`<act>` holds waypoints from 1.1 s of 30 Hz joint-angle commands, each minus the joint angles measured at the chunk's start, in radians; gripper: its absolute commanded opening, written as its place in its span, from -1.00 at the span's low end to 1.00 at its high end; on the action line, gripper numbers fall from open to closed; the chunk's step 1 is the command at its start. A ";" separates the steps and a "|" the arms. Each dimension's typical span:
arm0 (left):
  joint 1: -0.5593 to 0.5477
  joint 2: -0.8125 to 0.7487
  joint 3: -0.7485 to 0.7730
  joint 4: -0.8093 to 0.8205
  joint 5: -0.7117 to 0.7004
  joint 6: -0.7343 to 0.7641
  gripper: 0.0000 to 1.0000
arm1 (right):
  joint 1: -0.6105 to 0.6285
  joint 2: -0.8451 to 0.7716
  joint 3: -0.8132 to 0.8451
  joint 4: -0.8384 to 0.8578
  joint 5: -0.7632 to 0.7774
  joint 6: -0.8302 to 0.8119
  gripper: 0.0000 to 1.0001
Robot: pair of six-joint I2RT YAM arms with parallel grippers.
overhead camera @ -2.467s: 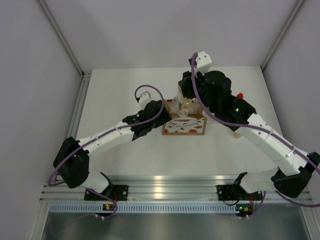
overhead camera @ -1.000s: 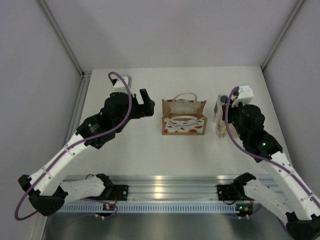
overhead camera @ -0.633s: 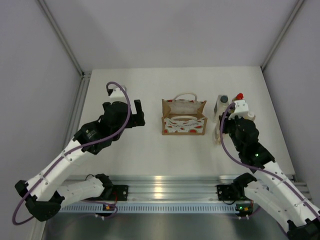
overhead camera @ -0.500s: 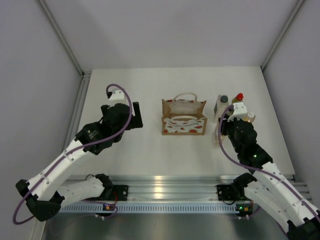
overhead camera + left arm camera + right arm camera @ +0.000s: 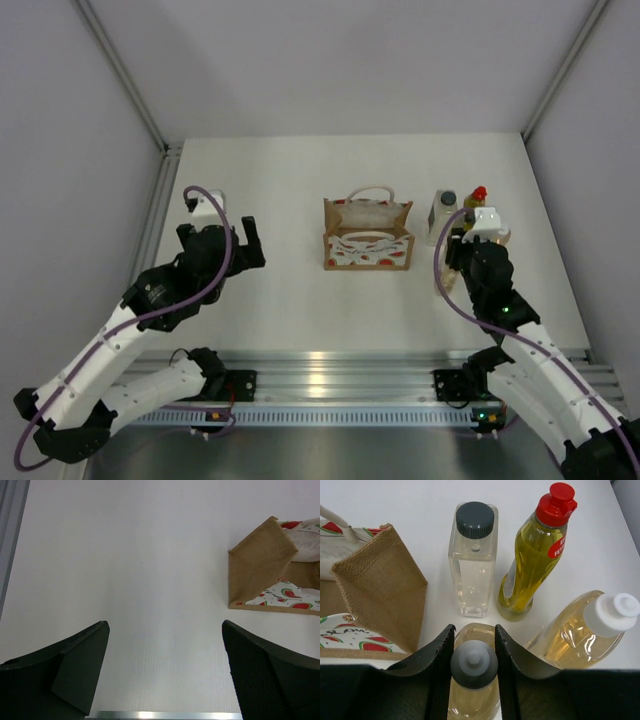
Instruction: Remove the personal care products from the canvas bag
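Note:
The tan canvas bag stands upright at mid-table, and its corner also shows in the wrist views. To its right stand a clear bottle with a dark grey cap, a yellow bottle with a red cap and an amber bottle with a white cap. My right gripper is shut on the cap of a second amber bottle, just in front of the clear one. My left gripper hangs open over bare table, left of the bag, holding nothing.
White walls close in the table on the left, back and right. An aluminium rail runs along the near edge by the arm bases. A grey strip borders the table's left side.
My left arm has drawn back to the left and up, still open. My right arm has moved well to the right, nearer and down, keeping its grip on the amber bottle beside the others.

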 commanded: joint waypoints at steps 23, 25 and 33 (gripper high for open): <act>0.405 -0.079 -0.100 0.045 0.078 -0.002 0.96 | -0.056 -0.035 0.329 -0.334 0.000 0.113 0.99; 0.422 -0.092 -0.100 0.044 0.032 0.012 0.97 | -0.058 -0.042 0.422 -0.476 0.008 0.120 0.99; 0.424 -0.223 -0.107 0.039 -0.008 0.049 0.96 | -0.056 -0.125 0.571 -0.771 0.062 0.117 0.99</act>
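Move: The last amber bottle is still held by its capped top in the right fingers, upright, its middle about 8 cm straight below the hand. Around that hand, the clear dark-capped bottle stands some 12 cm ahead, 1 cm left; the yellow red-capped one 12 cm ahead, 5 cm right; the other amber bottle 4 cm ahead, 8 cm right. The canvas bag sits roughly 20 cm left, 8 cm farther out. From the left hand the held bottle is about 50 cm right, 6 cm ahead, 18 cm below. The amber bottle stays almost where it is, settling under 1 cm, before the right fingers spread wide and let go of its cap. The empty right hand then climbs about 14 cm, late in the rise also drawing back some 5 cm and slightly right. The empty left hand sinks a little, then swings left about 10 cm, away from the bag, turning counter-clockwise. ##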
